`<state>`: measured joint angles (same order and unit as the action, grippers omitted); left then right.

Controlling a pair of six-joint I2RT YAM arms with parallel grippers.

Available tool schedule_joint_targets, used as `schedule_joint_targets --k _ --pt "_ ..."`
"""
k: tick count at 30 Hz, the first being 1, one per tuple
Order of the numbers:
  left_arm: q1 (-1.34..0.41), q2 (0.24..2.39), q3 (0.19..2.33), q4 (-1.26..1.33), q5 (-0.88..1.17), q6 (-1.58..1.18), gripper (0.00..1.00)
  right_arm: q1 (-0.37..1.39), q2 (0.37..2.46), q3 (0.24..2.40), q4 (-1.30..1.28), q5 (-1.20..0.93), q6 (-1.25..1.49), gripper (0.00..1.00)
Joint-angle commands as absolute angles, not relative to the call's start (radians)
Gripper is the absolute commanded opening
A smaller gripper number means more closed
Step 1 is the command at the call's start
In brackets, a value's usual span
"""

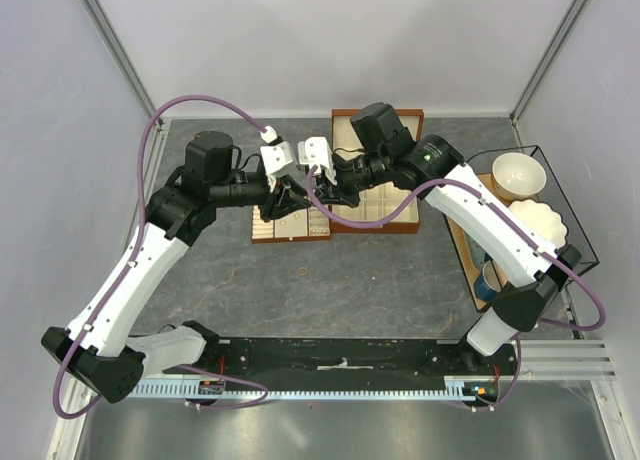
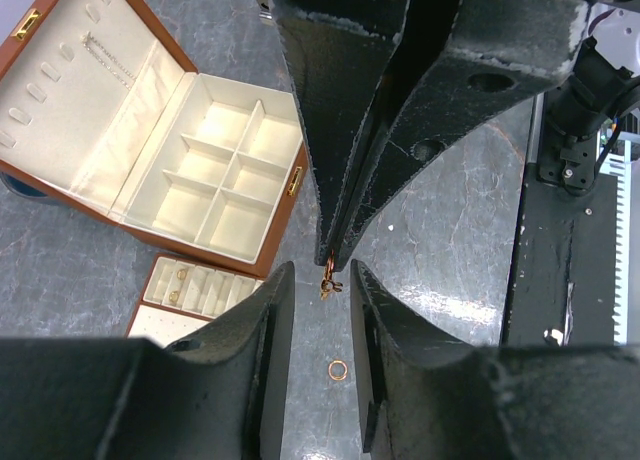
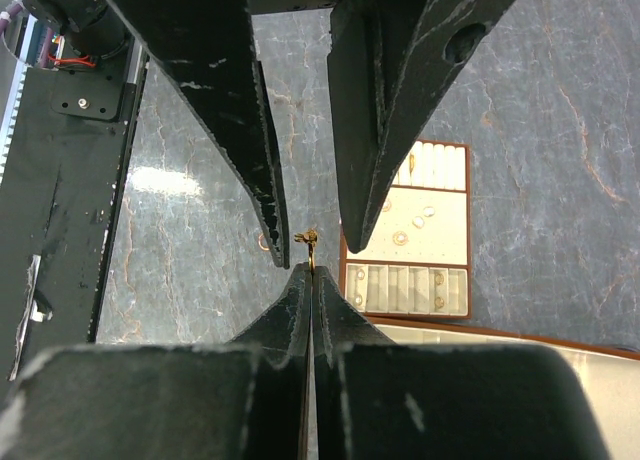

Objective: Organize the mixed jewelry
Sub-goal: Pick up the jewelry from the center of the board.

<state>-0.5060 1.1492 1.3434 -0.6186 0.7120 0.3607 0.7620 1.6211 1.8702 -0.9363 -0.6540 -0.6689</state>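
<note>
My right gripper [image 3: 311,272] is shut on a tiny gold piece of the mixed jewelry [image 3: 311,239], which sticks out of its tips. My left gripper [image 2: 322,277] meets it tip to tip, and its jaws stand apart on either side of that piece [image 2: 330,280] without touching it. Both grippers [image 1: 305,187] hover above the table beside the slotted tray [image 1: 272,233]. A thin gold ring [image 2: 339,369] lies on the grey table below them, also seen as the ring [image 1: 303,271] from above. The tray [image 3: 455,235] holds several small rings.
The brown wooden box [image 2: 285,195] lies open with its cream compartments showing, to the right of the tray [image 2: 150,305]. At the right, a wire rack [image 1: 575,215] holds two white bowls [image 1: 518,175] and a blue cup [image 1: 488,280]. The arms' black base rail [image 1: 340,365] runs along the near edge.
</note>
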Motion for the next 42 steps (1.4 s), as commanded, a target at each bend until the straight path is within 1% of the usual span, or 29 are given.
schedule_joint_targets --k 1,9,21,24,26,27,28,30,33,35,37,39,42 --pt "-0.509 1.134 1.344 -0.598 0.729 0.383 0.37 0.765 1.605 1.885 -0.914 -0.661 -0.66 0.0" --pt "-0.511 1.132 1.332 -0.598 0.726 0.393 0.37 0.765 1.601 1.885 -0.914 -0.661 -0.66 0.0" --pt "-0.511 1.134 1.327 -0.603 0.718 0.396 0.27 0.764 1.595 1.882 -0.914 -0.664 -0.66 0.0" --pt "-0.509 1.134 1.324 -0.604 0.721 0.396 0.23 0.762 1.595 1.888 -0.914 -0.663 -0.66 0.0" --pt "-0.509 1.138 1.322 -0.604 0.727 0.399 0.18 0.761 1.597 1.893 -0.913 -0.667 -0.655 0.0" --pt "-0.511 1.138 1.322 -0.604 0.727 0.396 0.15 0.759 1.597 1.894 -0.913 -0.667 -0.657 0.0" --pt "-0.509 1.14 1.322 -0.604 0.727 0.396 0.08 0.761 1.595 1.893 -0.913 -0.669 -0.655 0.0" --pt "-0.511 1.143 1.324 -0.603 0.729 0.394 0.03 0.759 1.595 1.893 -0.913 -0.667 -0.652 0.0" --pt "-0.511 1.143 1.324 -0.603 0.73 0.391 0.02 0.761 1.594 1.891 -0.905 -0.663 -0.643 0.01" --pt "-0.511 1.141 1.325 -0.6 0.729 0.388 0.01 0.759 1.591 1.89 -0.896 -0.652 -0.635 0.04" --pt "-0.509 1.143 1.327 -0.6 0.729 0.387 0.01 0.759 1.588 1.885 -0.89 -0.646 -0.627 0.12" --pt "-0.511 1.143 1.328 -0.598 0.729 0.384 0.02 0.758 1.586 1.881 -0.884 -0.638 -0.618 0.25" --pt "-0.509 1.143 1.33 -0.595 0.727 0.382 0.01 0.758 1.583 1.87 -0.881 -0.626 -0.614 0.41"
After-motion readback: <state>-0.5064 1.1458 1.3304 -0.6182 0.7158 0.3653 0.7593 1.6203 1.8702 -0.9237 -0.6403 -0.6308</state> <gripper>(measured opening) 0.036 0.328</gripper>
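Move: The jewelry is in the air, still pinched in my right fingertips, about 1 cm to that hand's left. It sits between my open left fingers, some 1 cm to the right of my left hand point. From my left hand, all about 32 cm below: the board is roughly 6 cm forward and 4 left, the compartment box 10 forward and 13 right, and the loose ring 5 back and 2 left. I close my left fingers from about a third open to nearly shut, pinching the jewelry that my right fingertips still hold, while that hand stays where it is, settling less than half a centimetre. Only once the left has shut do I open my right fingers to about a third, letting go of the jewelry with my right hand practically still. ##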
